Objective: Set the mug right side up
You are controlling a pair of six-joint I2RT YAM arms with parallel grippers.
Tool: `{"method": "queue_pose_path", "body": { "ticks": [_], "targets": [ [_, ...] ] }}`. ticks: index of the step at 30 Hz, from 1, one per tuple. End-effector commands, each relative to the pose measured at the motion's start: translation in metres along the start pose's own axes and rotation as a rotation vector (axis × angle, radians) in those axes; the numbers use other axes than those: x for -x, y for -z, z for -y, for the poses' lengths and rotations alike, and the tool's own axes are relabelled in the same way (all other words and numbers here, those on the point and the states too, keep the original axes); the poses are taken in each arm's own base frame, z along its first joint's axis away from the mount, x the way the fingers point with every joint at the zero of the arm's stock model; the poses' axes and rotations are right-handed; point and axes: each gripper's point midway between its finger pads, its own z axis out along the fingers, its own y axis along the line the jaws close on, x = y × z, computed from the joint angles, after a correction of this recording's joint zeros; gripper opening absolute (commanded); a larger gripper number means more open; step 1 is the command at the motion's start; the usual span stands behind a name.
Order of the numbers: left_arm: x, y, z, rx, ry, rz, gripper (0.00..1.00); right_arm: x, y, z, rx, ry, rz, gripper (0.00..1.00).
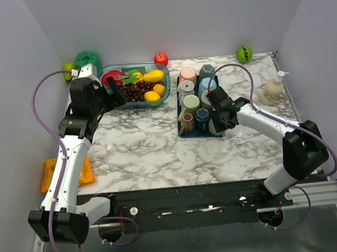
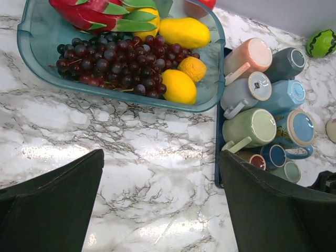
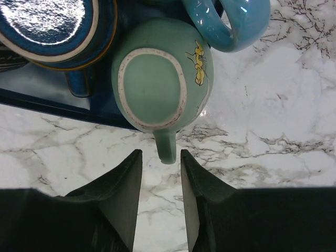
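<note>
A pale green mug (image 3: 152, 86) stands upside down at the near corner of the dark blue tray (image 3: 31, 97), its unglazed foot ring facing up. Its handle (image 3: 167, 147) juts out over the marble towards me. My right gripper (image 3: 161, 153) is open, the jaws narrowed to either side of the handle's tip, a thin gap showing on each side. From above, that gripper (image 1: 217, 123) covers most of the mug. My left gripper (image 2: 161, 155) hangs wide open over bare marble, near the fruit bin and left of the tray (image 2: 218, 157).
Several other mugs fill the tray, among them a dark blue one (image 3: 50, 26) and a light blue one (image 3: 231, 21) touching the green mug. A clear bin of fruit (image 1: 134, 85) sits back left. A soap bottle (image 1: 272, 90) stands at the right.
</note>
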Motion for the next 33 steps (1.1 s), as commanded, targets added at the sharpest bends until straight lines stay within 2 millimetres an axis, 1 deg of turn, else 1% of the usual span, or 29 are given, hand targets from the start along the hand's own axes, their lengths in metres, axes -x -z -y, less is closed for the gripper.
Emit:
{"method": "queue_pose_path", "body": {
  "ticks": [1,9,14,15,16,18,21,22,24,25,28,31,32,33],
  "targets": [
    [-0.003,-0.004,-0.006,0.021,-0.002,-0.007,0.99,0.0,-0.005,0.004,-0.061,0.006,-0.016,0.42],
    [-0.004,-0.006,-0.008,0.031,-0.005,-0.011,0.99,0.003,-0.017,0.004,-0.081,0.042,-0.023,0.39],
    [-0.005,-0.006,-0.01,0.039,-0.008,-0.014,0.99,0.009,-0.021,0.009,-0.114,0.053,-0.009,0.34],
    [-0.005,-0.006,-0.01,0.041,-0.008,-0.015,0.99,0.01,-0.021,0.009,-0.118,0.057,-0.006,0.32],
    [-0.006,-0.006,-0.011,0.043,-0.006,-0.016,0.99,0.012,-0.021,0.011,-0.129,0.054,0.001,0.28],
    [-0.005,-0.006,-0.011,0.044,-0.008,-0.015,0.99,0.013,-0.02,0.012,-0.132,0.056,0.006,0.24],
    [-0.005,-0.005,-0.011,0.044,-0.008,-0.014,0.99,0.015,-0.02,0.011,-0.132,0.062,0.014,0.17],
    [-0.006,-0.005,-0.011,0.044,-0.008,-0.015,0.99,0.015,-0.019,0.011,-0.133,0.064,0.018,0.1],
    [-0.006,-0.005,-0.011,0.043,-0.008,-0.016,0.99,0.015,-0.019,0.011,-0.131,0.069,0.02,0.03],
    [-0.007,-0.005,-0.011,0.044,-0.008,-0.017,0.99,0.017,-0.018,0.01,-0.123,0.069,0.029,0.01],
    [-0.008,-0.005,-0.011,0.039,-0.007,-0.021,0.99,0.018,-0.014,0.004,-0.082,0.078,0.035,0.01],
    [-0.011,-0.004,-0.011,0.036,-0.006,-0.027,0.99,0.02,-0.001,-0.004,-0.013,0.078,0.055,0.01],
    [-0.011,-0.002,-0.011,0.034,-0.006,-0.022,0.99,0.024,0.009,-0.006,0.012,0.069,0.082,0.01],
    [-0.012,-0.002,-0.01,0.031,-0.006,-0.023,0.99,0.025,0.015,-0.008,0.033,0.066,0.09,0.01]
  ]
}}
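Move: Just ahead of the half-open right fingers is the pale green mug, bottom up, its middle about 5 cm forward, 1 cm left and 3 cm lower; its handle points back between the fingertips. The dark blue mug stands some 8 cm ahead and 8 cm left of the hand, the light blue mug about 15 cm ahead and 3 cm left. From the left hand the green mug lies roughly 36 cm to the right, level fore and aft, 25 cm down. Sinking about 2 cm around the green mug's handle, the right hand eases forward almost 1 cm and rolls some 5 degrees, its left side dipping. The fingers then close from nearly half open to almost shut, pinching the handle close to the mug's body, and the hand at last edges slightly up and left. ##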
